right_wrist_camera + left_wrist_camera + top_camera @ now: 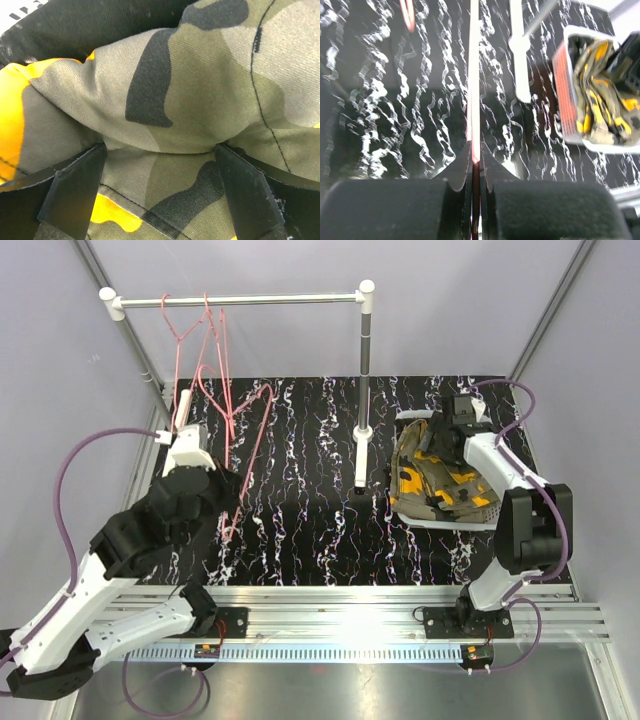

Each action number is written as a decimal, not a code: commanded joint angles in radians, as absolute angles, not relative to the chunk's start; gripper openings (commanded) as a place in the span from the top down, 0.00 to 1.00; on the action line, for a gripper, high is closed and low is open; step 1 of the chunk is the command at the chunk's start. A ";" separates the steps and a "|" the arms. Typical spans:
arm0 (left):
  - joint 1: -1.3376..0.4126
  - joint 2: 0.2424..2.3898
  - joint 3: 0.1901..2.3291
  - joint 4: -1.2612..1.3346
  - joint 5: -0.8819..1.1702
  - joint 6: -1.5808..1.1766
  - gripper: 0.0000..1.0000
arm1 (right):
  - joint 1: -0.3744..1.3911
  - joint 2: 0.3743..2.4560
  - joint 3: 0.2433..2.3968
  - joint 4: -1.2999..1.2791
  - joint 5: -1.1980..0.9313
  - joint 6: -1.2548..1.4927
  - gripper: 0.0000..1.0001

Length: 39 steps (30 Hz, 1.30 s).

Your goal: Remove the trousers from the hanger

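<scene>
The camouflage trousers (440, 485), olive with orange and black patches, lie bunched in a white basket (440, 523) at the right. My right gripper (452, 440) hangs over them. In the right wrist view it (160, 170) is open, its fingers (75, 185) resting either side of a fold of the trousers (190, 100). A black cloth (100, 25) shows behind them. My left gripper (476, 155) is shut on the thin pink wire of a hanger (474, 75). That bare hanger (232, 430) hangs over the left of the table, by the left gripper (232, 485).
A white rail (240, 300) on two posts spans the back, with more pink wire hangers (190, 325) hooked on it. Its right post (365, 380) stands mid-table beside the basket (561, 90). The tabletop is black with white marbling.
</scene>
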<state>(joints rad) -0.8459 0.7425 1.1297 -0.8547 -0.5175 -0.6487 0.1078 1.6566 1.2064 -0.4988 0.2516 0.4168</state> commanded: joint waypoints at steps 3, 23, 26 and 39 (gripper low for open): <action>-0.848 0.895 1.342 -0.919 -0.701 -0.556 1.00 | 0.149 1.864 1.164 -0.654 0.347 0.391 0.01; -0.686 1.373 1.767 -0.833 -0.657 -0.267 1.00 | 0.147 1.056 1.249 -0.614 -0.055 0.360 0.00; -0.638 1.456 1.854 -0.833 -0.647 -0.261 1.00 | 0.149 0.980 1.220 -0.572 -0.172 0.379 0.00; -0.509 1.775 2.157 -0.828 -0.551 -0.166 1.00 | 0.147 0.894 1.057 -0.483 -0.327 0.440 0.01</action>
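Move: Ahead and above is the clear stretch of rail for the empty hanger in the left hand: about 23 cm forward, 6 cm right and 24 cm up. Two hung hangers have their middles some 20 cm ahead and 8 cm up, one about 2 cm to the left, the other 9 cm left. For the right hand, the middle of the camouflage trousers in the basket is about 6 cm back, 4 cm left and 4 cm lower; the basket's middle is 6 cm back, 3 cm left, 6 cm down. Carrying the empty hanger in shut fingers, the left hand rises about 4 cm, then sweeps forward some 23 cm to the rail, climbing a little more and rolling about 25 degrees, its left side up. Wide open on the trousers, the right hand dips slightly, then lifts off some 20 cm, drawing back and left while its fingers tip upward. ##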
